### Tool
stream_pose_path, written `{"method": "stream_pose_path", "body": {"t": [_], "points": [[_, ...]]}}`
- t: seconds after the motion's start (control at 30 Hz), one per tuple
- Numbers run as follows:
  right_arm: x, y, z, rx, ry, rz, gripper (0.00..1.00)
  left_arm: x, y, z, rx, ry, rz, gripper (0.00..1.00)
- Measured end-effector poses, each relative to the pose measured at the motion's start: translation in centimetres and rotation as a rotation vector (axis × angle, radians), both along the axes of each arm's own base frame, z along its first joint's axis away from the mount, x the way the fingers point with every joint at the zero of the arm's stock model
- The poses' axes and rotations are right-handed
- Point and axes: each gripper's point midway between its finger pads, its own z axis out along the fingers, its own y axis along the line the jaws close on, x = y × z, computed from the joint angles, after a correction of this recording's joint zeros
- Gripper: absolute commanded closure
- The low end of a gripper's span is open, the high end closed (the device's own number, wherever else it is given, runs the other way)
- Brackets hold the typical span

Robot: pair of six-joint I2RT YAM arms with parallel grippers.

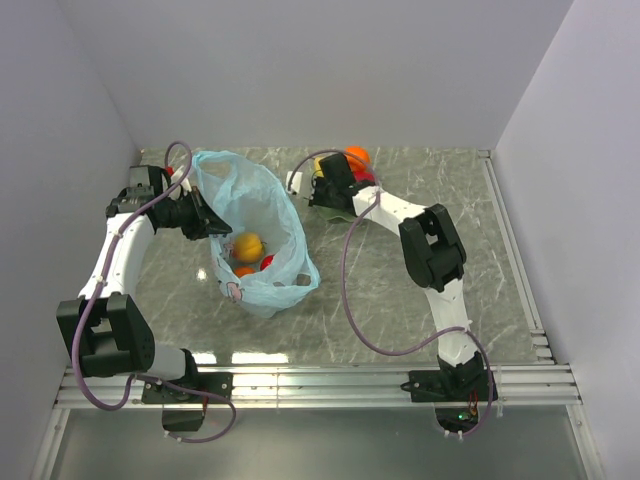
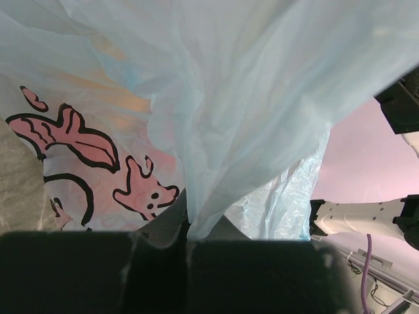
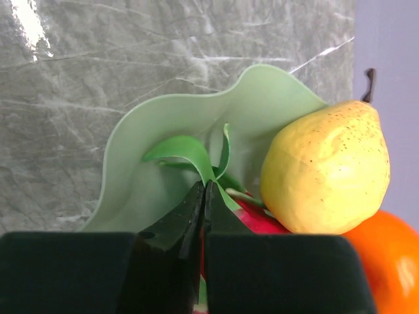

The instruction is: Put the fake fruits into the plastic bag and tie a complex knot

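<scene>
The light-blue plastic bag (image 1: 255, 215) stands open on the table. Inside it lie a yellow-orange fruit (image 1: 247, 245), a red one (image 1: 266, 262) and an orange one (image 1: 243, 271). My left gripper (image 1: 207, 222) is shut on the bag's left rim; the left wrist view shows the bag (image 2: 242, 98) pinched between the fingers of my left gripper (image 2: 188, 232). My right gripper (image 1: 326, 192) is over the green plate (image 1: 340, 210). In the right wrist view my right gripper (image 3: 204, 188) is shut on the green leaf (image 3: 186, 149) of a pink-red fruit (image 3: 265, 221), beside a yellow pear (image 3: 324, 170) and an orange (image 3: 386, 261).
The pale green wavy-edged plate (image 3: 144, 137) sits at the back middle of the marble table, with an orange fruit (image 1: 356, 156) on its far side. White walls close in the table on the left, back and right. The right arm (image 2: 366, 216) shows past the bag.
</scene>
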Motion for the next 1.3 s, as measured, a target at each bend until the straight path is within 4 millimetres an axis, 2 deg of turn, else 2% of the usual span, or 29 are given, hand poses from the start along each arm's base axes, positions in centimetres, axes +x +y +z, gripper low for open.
{"method": "stream_pose_path", "body": {"t": [0.2,0.53,0.9,1.3], "points": [[-0.5,0.0,0.4,0.013,0.019,-0.013,1.00,0.0,0.1,0.0,0.003,-0.004,-0.003,1.00],[-3.4,-0.3,1.6,0.056,0.128,-0.047,1.00,0.0,0.1,0.0,0.006,-0.009,-0.008,1.00],[-5.2,-0.7,3.4,0.092,0.191,-0.093,1.00,0.0,-0.1,0.1,-0.005,-0.011,-0.015,1.00],[-7.8,-1.1,9.8,0.188,0.216,-0.121,1.00,0.3,-0.1,0.3,-0.005,-0.026,-0.013,1.00]]}}
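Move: The right fingers are already shut on the green leaves of the dragon fruit, whose body lies some 5 cm right, 2 cm ahead and 2 cm lower. The plastic bag's middle is about 21 cm left and 12 cm back, roughly level. The pear sits 9 cm ahead and 4 cm left, the orange 12 cm ahead and 4 cm right, both at hand height. From the left hand, the bag's middle is about 8 cm right, 6 cm ahead and 11 cm below. Keeping its pinch on the dragon fruit's leaves, the right hand first pulls back towards the bases by about 5 cm while rising only slowly, then climbs faster, ending some 10 cm higher and 8 cm farther back, with the wrist turning so that the fingers point more steeply down. The left hand stays in place and keeps its closed grip on the bag's rim, holding the mouth open. ##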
